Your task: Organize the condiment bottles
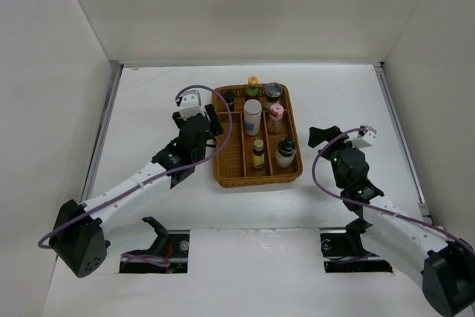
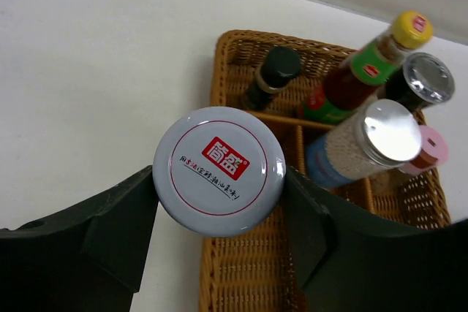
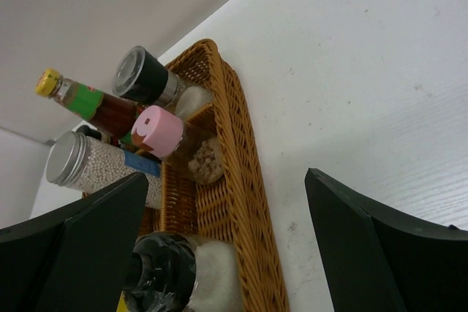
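Note:
My left gripper (image 2: 219, 206) is shut on a jar with a pale grey lid bearing a red label (image 2: 218, 171), at the left rim of the brown wicker tray (image 2: 219, 268). In the top view that gripper (image 1: 202, 122) covers the jar. Several condiment bottles stand in the tray: a dark-capped one (image 2: 272, 77), a yellow-capped green-labelled one (image 1: 253, 85), a grey-lidded dark jar (image 1: 274, 92), a silver-lidded white jar (image 1: 252, 116), a pink-capped one (image 3: 162, 135), a small amber one (image 1: 258, 154) and a black-capped white jar (image 3: 170, 277). My right gripper (image 1: 319, 137) is open just right of the tray, nothing between its fingers.
The tray (image 1: 295, 174) has wicker dividers. White walls enclose the table on three sides. Both arm bases sit at the near edge, with a purple cable looping over each arm.

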`<state>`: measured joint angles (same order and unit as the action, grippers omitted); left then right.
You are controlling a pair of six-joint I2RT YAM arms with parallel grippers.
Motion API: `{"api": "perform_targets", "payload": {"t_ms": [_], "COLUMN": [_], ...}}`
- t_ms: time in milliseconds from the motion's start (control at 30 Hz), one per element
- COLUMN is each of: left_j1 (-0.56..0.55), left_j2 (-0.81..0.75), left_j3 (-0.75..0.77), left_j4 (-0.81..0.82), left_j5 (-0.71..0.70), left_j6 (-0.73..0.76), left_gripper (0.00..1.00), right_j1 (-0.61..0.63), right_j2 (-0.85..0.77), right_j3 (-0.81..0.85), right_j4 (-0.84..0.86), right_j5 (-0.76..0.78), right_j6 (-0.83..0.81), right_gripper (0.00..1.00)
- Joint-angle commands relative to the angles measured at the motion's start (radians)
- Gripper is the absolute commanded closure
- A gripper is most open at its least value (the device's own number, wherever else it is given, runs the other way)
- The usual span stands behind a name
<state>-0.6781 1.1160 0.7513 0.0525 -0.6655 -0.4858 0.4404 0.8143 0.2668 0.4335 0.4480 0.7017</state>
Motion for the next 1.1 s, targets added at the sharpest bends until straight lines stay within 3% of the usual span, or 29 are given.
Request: {"api": "perform_targets", "payload": {"t_ms": [0,233,567,700,767,933,1067], "left_j1": [-0.021,-0.018,0.002,0.012,0.009,-0.001,-0.01], "left_j2": [0.047,0.26,0.464,0.519,0.53,0.481,0.389], "left_j3": [0.08,0.137,0.157,0.128,0.123,0.092,0.054], "left_j4": [0.127,0.288,0.369,0.46,0.474,0.477,0.463], "left_j5": [0.029,0.119,0.141,0.126,0.121,0.075,0.064], "left_j6": [0.018,0.021,0.036,0.039,0.039,0.044,0.049], "left_gripper": [0.72,0.73,0.71,0.62,0.51,0.0,0.0], "right_j1": [0.014,0.028,0.036,0.037,0.037,0.037,0.04], "right_j2": [-0.006,0.006,0.023,0.02,0.019,0.014,-0.003], "right_j3": [0.049,0.055,0.057,0.054,0.052,0.052,0.049], "right_j4": [0.059,0.062,0.071,0.074,0.076,0.076,0.076], "right_j5": [0.008,0.009,0.004,0.015,0.015,0.026,0.031], "right_j6": [-0.018,-0.027,-0.03,-0.033,-0.033,-0.038,-0.044], "right_gripper": [0.05,0.04,0.04,0.04,0.04,0.04,0.04]}}
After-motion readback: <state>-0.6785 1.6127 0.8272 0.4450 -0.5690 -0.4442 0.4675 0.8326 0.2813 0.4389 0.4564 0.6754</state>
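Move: The left hand holds the white-lidded jar high, and the spot it is taken to, the far end of the box's left-hand compartment, lies about 6 cm ahead, 7 cm to the right and some 12 cm below. The black-capped bottle stands about 8 cm farther out than that spot; the white shaker about 7 cm to the spot's right, nearly level with it; the yellow-capped sauce bottle about 14 cm ahead and 14 cm to the right of the hand. From the right hand that spot is roughly 34 cm left, 9 cm ahead and 8 cm below. Still gripping the white-lidded jar between its fingers, the left hand first swings right, then sinks about 11 cm while easing some 6 cm forward and tipping down roughly 10 degrees, bringing the jar over the box's left rim and down into the left-hand compartment, beside the white shaker and short of the divider before the black-capped bottle. There the fingers open wide and let go of the jar, and the hand levels out and backs straight up by about 2.5 cm, with its open fingers still to either side of the lid. ##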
